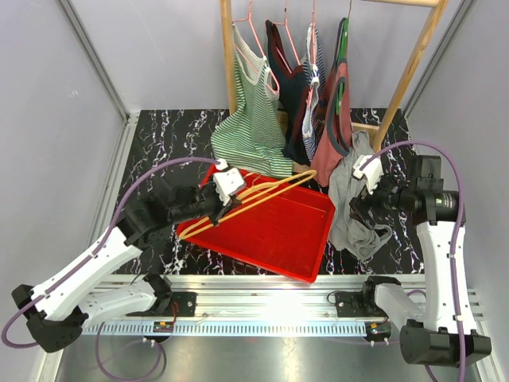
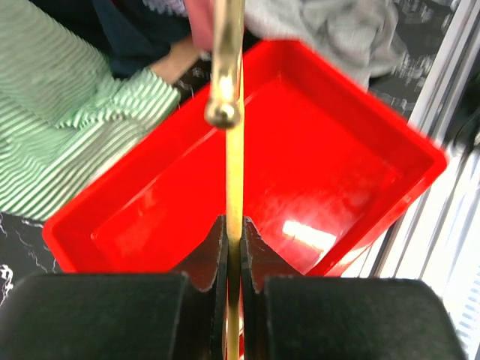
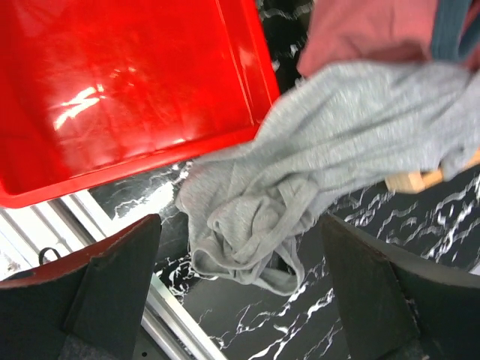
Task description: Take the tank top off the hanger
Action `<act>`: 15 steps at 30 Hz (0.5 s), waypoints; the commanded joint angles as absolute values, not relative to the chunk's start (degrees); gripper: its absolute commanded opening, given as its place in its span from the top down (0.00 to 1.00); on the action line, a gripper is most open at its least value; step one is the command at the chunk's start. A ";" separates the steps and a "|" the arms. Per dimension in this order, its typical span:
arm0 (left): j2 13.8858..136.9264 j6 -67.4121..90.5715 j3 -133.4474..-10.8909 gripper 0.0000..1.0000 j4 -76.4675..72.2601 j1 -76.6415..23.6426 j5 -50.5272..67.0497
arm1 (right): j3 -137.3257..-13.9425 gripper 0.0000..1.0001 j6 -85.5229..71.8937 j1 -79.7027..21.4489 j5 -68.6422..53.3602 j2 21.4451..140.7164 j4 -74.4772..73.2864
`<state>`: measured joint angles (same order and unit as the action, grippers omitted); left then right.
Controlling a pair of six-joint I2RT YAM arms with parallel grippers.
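A bare yellow hanger point(image 1: 262, 193) is held slantwise over the red tray point(image 1: 246, 259), with my left gripper point(image 1: 219, 212) shut on its thin bar. In the left wrist view the hanger bar point(image 2: 234, 150) runs straight up from between the closed jaws of the left gripper point(image 2: 234, 234). The grey tank top point(image 1: 354, 208) lies crumpled on the black marble table, right of the tray. My right gripper point(image 1: 364, 213) moves well above it, open. In the right wrist view the tank top point(image 3: 300, 180) lies between and below the spread fingers of the right gripper point(image 3: 240, 229), apart from them.
A wooden rack point(image 1: 413, 64) at the back carries several hung garments, among them a green striped top point(image 1: 254, 111) and a pink one point(image 1: 334, 119) whose hems reach the tray's far rim point(image 2: 420, 150). An aluminium rail point(image 1: 262, 294) runs along the near edge. Grey walls close both sides.
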<state>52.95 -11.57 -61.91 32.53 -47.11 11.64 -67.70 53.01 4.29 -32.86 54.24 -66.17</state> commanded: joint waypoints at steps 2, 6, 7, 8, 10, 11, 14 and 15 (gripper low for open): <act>54.40 -15.82 -64.60 1.00 32.52 -47.02 11.25 | -73.82 0.06 61.51 4.39 -41.39 55.81 -72.94; 55.72 -16.78 -64.16 1.00 32.78 -47.02 10.81 | -76.89 0.06 67.74 4.31 -45.52 57.30 -78.56; 55.98 -16.87 -64.07 1.00 32.87 -47.02 10.72 | -77.43 0.06 68.72 4.39 -47.79 57.65 -79.44; 56.25 -17.40 -64.16 1.00 33.05 -47.02 10.81 | -78.30 0.06 70.99 4.39 -49.03 58.27 -81.45; 57.04 -17.66 -64.25 1.00 33.05 -47.02 11.16 | -79.27 0.06 73.46 4.39 -53.23 59.15 -83.31; 57.30 -18.01 -64.42 1.00 33.05 -47.11 12.03 | -79.63 0.06 74.61 4.39 -54.74 60.11 -84.02; 58.36 -18.72 -65.30 1.00 33.13 -47.02 14.49 | -80.07 0.06 81.44 4.39 -59.67 62.22 -86.65; 58.62 -18.89 -65.65 1.00 33.13 -47.02 15.28 | -80.24 0.05 82.34 4.31 -60.63 62.75 -87.53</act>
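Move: The red tray, over which the left hand holds the bare yellow hanger, has its middle about 5 cm ahead, 7 cm right and 20 cm below that hand; the striped tank top hangs roughly 24 cm ahead and 7 cm right. From the empty right hand, the hanger's right end is some 11 cm left, 8 cm ahead and 4 cm higher. The freed grey tank top lies about 4 cm ahead, 4 cm right and 15 cm below the right hand. Up and to the left, about 5 cm each way, the right hand leaves the grey tank top with its fingers still wide open and nears the hanger's right end, turning some 25 degrees counter-clockwise. The left hand keeps its pinch on the hanger and sinks roughly 3 cm towards the red tray, rolling a little so that the hanger's right end dips. ##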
